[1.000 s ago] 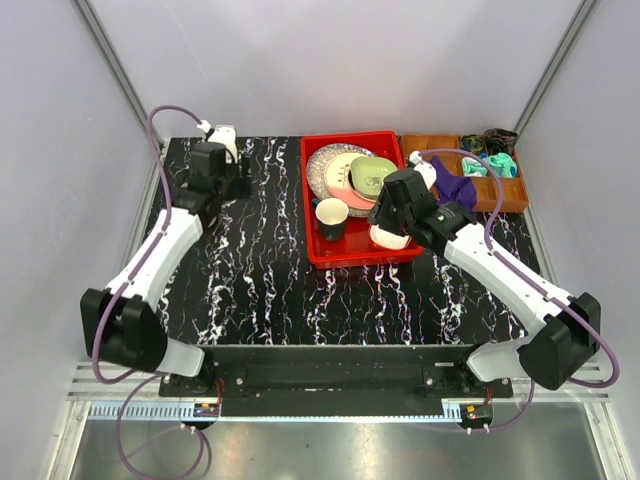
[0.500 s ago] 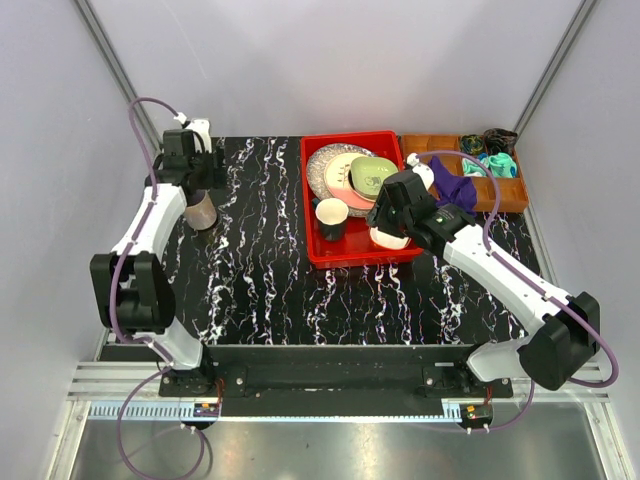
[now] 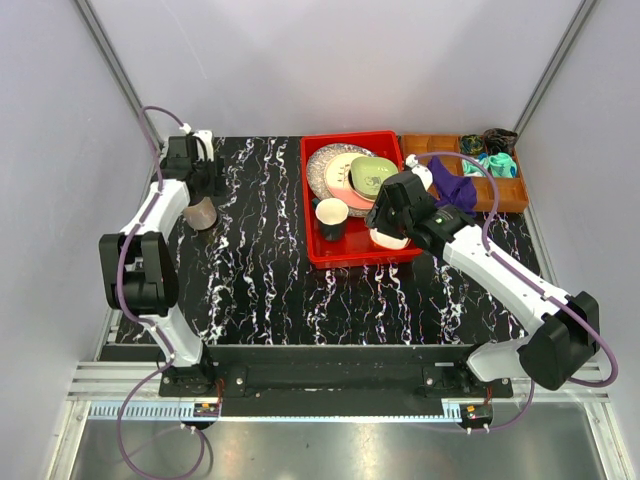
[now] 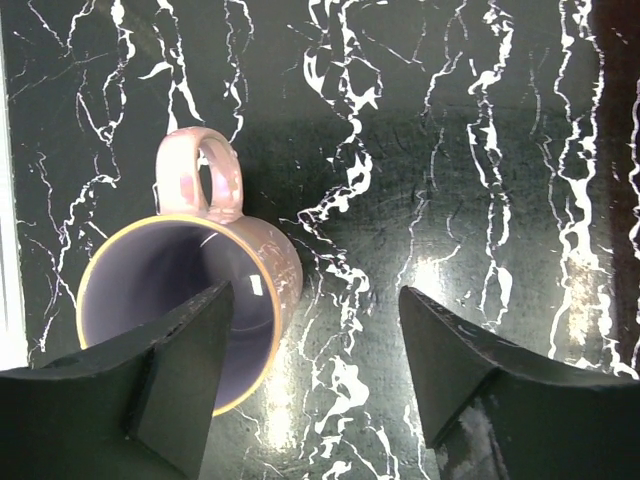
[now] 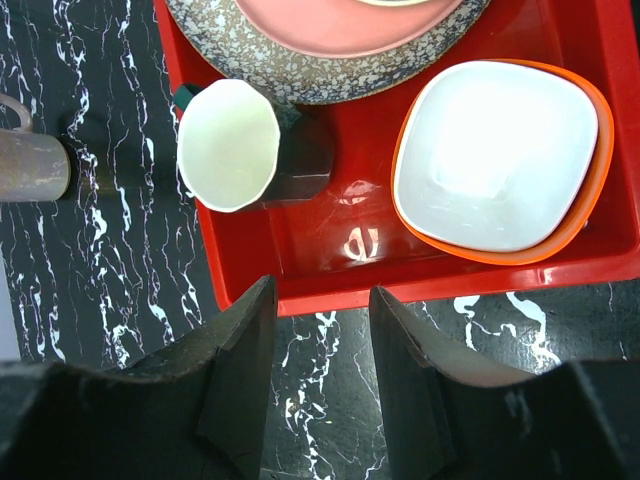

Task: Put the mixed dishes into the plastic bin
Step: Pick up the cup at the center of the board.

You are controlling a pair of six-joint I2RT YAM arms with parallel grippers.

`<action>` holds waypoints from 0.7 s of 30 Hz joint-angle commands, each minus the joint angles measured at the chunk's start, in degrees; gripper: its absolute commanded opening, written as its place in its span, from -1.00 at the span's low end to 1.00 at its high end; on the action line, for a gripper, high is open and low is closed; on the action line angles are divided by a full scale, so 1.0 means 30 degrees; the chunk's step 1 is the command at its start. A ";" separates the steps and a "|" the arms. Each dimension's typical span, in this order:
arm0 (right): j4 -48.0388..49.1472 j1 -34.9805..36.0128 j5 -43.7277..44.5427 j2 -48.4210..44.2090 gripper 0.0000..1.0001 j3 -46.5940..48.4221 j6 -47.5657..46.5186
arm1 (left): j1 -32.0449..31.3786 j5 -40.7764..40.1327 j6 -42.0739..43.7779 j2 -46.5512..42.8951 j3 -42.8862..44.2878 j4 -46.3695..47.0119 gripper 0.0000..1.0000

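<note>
The mauve cup stands upright on the black marble table at the far left, handle pointing away. My left gripper hovers open over it; its left finger overlaps the cup's mouth and the cup's right wall lies between the jaws. The red plastic bin holds the speckled grey plate, a pink plate, a light green bowl, the dark green mug and the orange-white bowl. My right gripper is open and holds nothing above the bin's near rim.
A brown compartmented tray sits right of the bin, with a purple cloth and a teal cloth in it. Grey walls close in the table at the left, right and back.
My left arm swung left toward the table's far-left corner, and the mauve cup came into view under its gripper. The right arm stayed where it was.
</note>
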 commanded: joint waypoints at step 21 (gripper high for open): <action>0.0672 -0.0095 -0.0455 -0.0239 0.01 -0.0402 -0.0008 | 0.0418 -0.1253 -0.0203 0.2525 0.2260 -0.1968 -0.06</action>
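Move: From the left hand, the pink cup is about 5 cm to the left, roughly 1 cm ahead and 9 cm below, mouth up. The dark green mug in the red bin is some 24 cm to this hand's right, level fore and aft; the bin's middle is about 31 cm right and 4 cm ahead. From the idle right hand, the cup is about 38 cm left, 3 cm ahead and 15 cm lower. The left hand sinks about 4 cm towards the cup's right rim, easing left, tipping down and partly closing its fingers. ##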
